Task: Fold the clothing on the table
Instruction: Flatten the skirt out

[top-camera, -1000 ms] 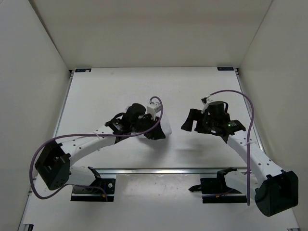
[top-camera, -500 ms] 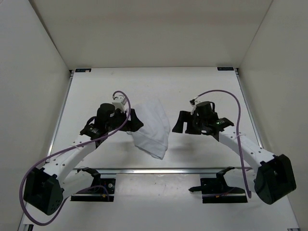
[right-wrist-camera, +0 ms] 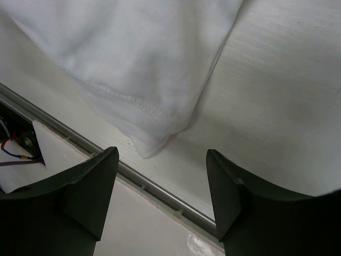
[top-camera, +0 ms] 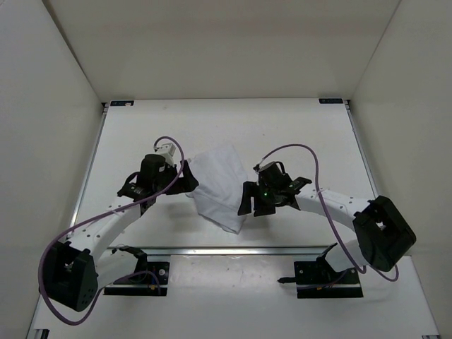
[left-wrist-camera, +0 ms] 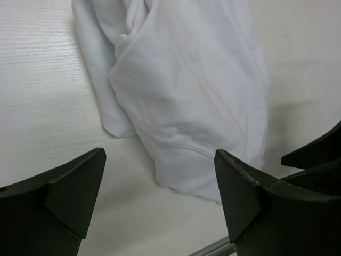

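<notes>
The clothing [top-camera: 220,185] is a small white wrinkled garment lying bunched on the table [top-camera: 296,131], near its front edge. My left gripper [top-camera: 189,179] sits just left of it, open, with nothing between its fingers. In the left wrist view the clothing [left-wrist-camera: 186,90] lies ahead of the wide-apart left gripper [left-wrist-camera: 160,157], its hem just at the jaws' line. My right gripper [top-camera: 248,200] is at the garment's lower right edge, open and empty. In the right wrist view the hemmed corner of the clothing [right-wrist-camera: 133,64] lies just ahead of the right gripper [right-wrist-camera: 162,154].
A silver rail [top-camera: 233,248] runs along the table's front edge, close below the garment; it also shows as the rail [right-wrist-camera: 160,188] in the right wrist view. White walls stand on three sides. Purple cables loop over both arms.
My left gripper opened, let go of the clothing and drew back to the left. The garment now lies wrinkled on the table. My right arm swung left to its edge, its jaws narrowing a little.
</notes>
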Action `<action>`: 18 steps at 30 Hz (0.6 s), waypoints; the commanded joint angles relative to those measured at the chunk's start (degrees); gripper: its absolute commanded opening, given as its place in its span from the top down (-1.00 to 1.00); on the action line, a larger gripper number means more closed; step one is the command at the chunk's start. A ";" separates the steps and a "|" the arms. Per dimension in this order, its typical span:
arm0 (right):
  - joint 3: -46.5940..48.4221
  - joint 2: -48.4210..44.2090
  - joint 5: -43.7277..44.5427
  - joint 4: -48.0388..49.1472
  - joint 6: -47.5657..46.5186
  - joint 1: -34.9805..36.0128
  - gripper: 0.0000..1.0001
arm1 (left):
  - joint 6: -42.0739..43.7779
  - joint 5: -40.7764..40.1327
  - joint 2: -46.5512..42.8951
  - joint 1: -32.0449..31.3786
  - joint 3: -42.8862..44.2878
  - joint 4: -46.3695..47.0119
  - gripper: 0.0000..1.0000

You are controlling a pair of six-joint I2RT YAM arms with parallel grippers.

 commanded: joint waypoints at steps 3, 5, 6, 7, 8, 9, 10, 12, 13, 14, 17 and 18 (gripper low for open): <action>-1.60 2.62 -0.32 4.21 4.60 2.39 -0.20 | -1.89 -4.01 0.45 1.58 2.80 -0.64 -0.88; -2.31 3.33 0.02 4.92 5.65 2.66 -0.20 | -2.50 -5.06 0.27 2.20 3.41 -1.25 -0.86; -2.40 4.29 -0.41 5.53 5.74 3.18 -0.15 | -3.20 -6.02 0.53 2.12 3.67 -1.95 -0.88; -2.40 4.91 -0.41 5.62 5.92 2.75 -0.14 | -3.12 -6.03 0.36 2.38 3.67 -2.57 -0.88; -1.96 5.26 -0.67 5.88 6.01 3.27 -0.14 | -3.29 -7.16 0.27 2.55 3.76 -2.75 -0.88; -1.70 6.31 -0.42 5.89 6.09 3.27 -0.14 | -3.73 -7.70 0.36 2.64 3.41 -3.88 -0.88; -0.83 6.67 -0.24 5.10 5.83 3.45 -0.14 | -3.65 -7.88 0.45 2.90 3.59 -3.89 -0.88; -0.03 8.24 -0.24 5.27 5.22 3.62 -0.08 | -4.17 -7.88 0.45 3.52 3.50 -4.15 -0.89; -0.03 8.43 -0.85 5.71 5.13 3.36 -0.05 | -4.61 -7.88 0.19 3.70 3.15 -4.24 -0.89; 0.06 8.95 -1.46 6.14 5.30 3.53 -0.02 | -4.61 -7.79 0.45 3.78 2.63 -4.07 -0.88; 0.59 10.53 -2.26 7.20 4.69 3.27 0.18 | -5.84 -7.88 0.45 5.10 2.27 -4.33 -0.88; 0.85 10.71 -2.78 6.94 4.77 3.18 0.22 | -6.10 -7.88 0.54 5.19 2.01 -4.42 -0.87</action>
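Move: The skirt's near corner, which the right fingers are about to take, lies about 4 cm back and 3 cm to the left of the right hand, some 5 cm below it. The middle of the skirt is about 5 cm ahead and 9 cm to the left of that hand, and the metal rail runs 11 cm behind it. From the left hand that corner is roughly 13 cm back, 15 cm to the right and 10 cm down. The right hand sinks about 3.5 cm onto the skirt's near corner while easing some 2 cm left and a little back towards it, its fingers narrowing from about two-thirds to under half open so that they come down on either side of the cloth's tip; whether they touch the cloth yet can't be seen. The left hand, empty and still wide open, draws about 4 cm left and slightly forward, clear of the skirt's left edge, turning roughly 10 degrees counter-clockwise without changing height. ##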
